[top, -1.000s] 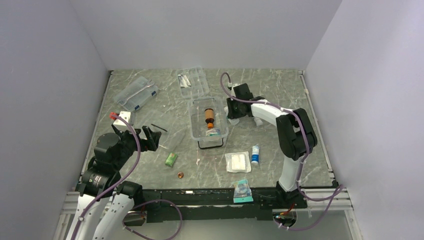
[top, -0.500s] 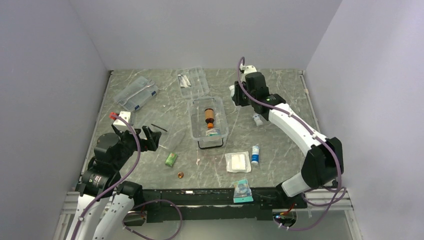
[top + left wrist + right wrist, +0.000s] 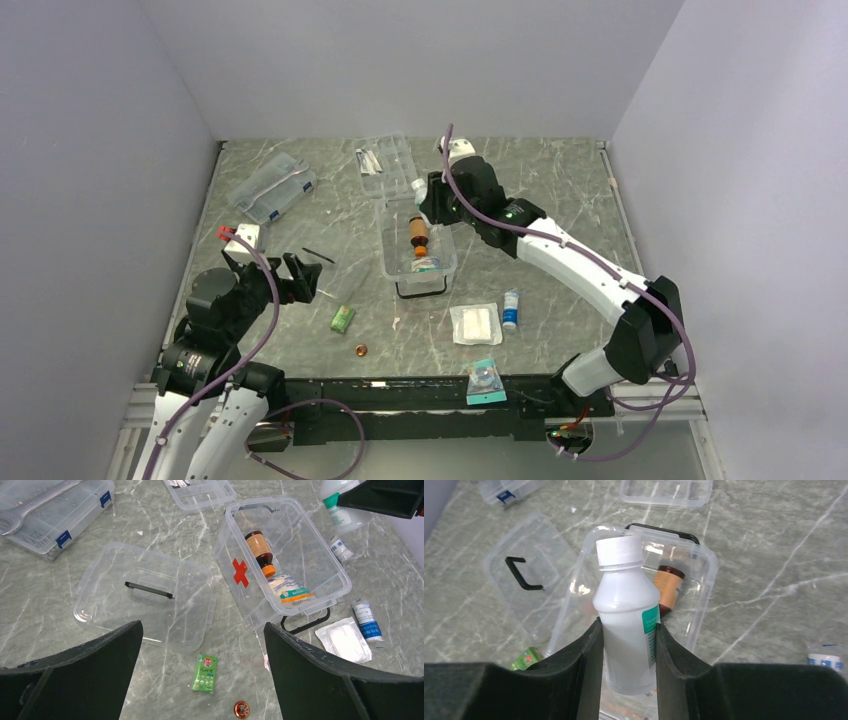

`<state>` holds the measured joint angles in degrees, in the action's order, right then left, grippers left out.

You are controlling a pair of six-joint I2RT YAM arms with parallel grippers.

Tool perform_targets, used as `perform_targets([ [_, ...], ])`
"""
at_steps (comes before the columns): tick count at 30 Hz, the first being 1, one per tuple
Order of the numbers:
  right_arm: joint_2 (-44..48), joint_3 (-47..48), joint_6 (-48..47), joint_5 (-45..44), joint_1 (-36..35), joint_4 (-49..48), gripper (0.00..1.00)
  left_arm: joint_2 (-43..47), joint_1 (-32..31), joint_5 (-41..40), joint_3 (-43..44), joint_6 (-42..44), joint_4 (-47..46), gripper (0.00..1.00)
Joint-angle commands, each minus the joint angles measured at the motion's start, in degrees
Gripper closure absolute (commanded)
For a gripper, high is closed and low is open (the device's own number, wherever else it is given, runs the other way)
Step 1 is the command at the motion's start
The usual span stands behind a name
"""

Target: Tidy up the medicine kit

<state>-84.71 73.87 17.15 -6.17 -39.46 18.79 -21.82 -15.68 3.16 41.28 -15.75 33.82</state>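
Note:
The medicine kit [image 3: 446,262] is an open clear tub with a red cross [image 3: 240,572], and a brown bottle [image 3: 260,553] and a flat packet [image 3: 291,590] lie in it. Its clear lid [image 3: 145,600] with the dark handle lies flat to its left. My right gripper [image 3: 626,640] is shut on a white bottle [image 3: 626,610] with a white cap, held in the air above the tub's far end [image 3: 420,188]. High above the table at the near left, my left gripper [image 3: 202,630] stands wide open and holds nothing, above a green sachet [image 3: 205,666].
A flatter clear case with blue latches [image 3: 272,186] lies at the far left, and a small clear tray [image 3: 386,163] behind the tub. A gauze pad [image 3: 474,323], a bandage roll [image 3: 511,308], a teal packet [image 3: 485,381], a small red tin [image 3: 361,350] and a small white roll [image 3: 341,549] lie around the tub.
My right arm has lifted the white bottle from the table right of the tub and swung it left, over the tub's far end. The left arm has not moved.

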Motion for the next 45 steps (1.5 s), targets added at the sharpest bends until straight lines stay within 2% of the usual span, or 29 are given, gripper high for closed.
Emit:
perform_targets([
  [1,-1.35,0.94,6.29,-1.78,-0.88,-7.49,0.83,0.77,0.04,-0.15,1.43,-0.05,-1.12,0.01],
  [18,-12.33,0.60,21.27,-4.28,-3.60,-10.90,0.80,2.02,0.04,-0.37,1.26,-0.45,-1.37,0.02],
  [37,-25.55,6.72,25.82,-3.00,-3.60,-9.54,0.79,2.49,0.04,-0.34,1.09,-0.79,-1.57,0.01],
  [41,-27.55,7.99,26.35,-2.57,-3.60,-9.24,0.76,2.40,0.06,-0.13,1.09,-0.79,-1.53,0.01],
  [45,-29.24,9.05,26.46,-2.46,-3.53,-9.15,0.63,2.27,0.04,-0.23,1.09,-0.80,-1.57,0.01],
])
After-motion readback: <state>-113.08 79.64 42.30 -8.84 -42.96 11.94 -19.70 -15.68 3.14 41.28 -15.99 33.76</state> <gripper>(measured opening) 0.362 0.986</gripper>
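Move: The right hand holds the white bottle high over the open box's right side; the middle of the box lies about 17 cm below it, 4 cm to its left and 2 cm farther out. Inside the box the brown bottle lies roughly 3 cm ahead, 2 cm to the left and 19 cm down, and the packet 5 cm back, 1 cm left, as deep. From the idle left hand, the box is some 18 cm ahead, 20 cm right and 18 cm below. Leftward first, then mostly down, the right hand lowers the white bottle about 16 cm into the box, on the left-wall side of the brown bottle. The fingers tip down some 20 degrees as the wrist turns about 15 degrees clockwise; near the bottom the sinking stops and the hand slides on left and slightly forward. The pinch is kept throughout. ##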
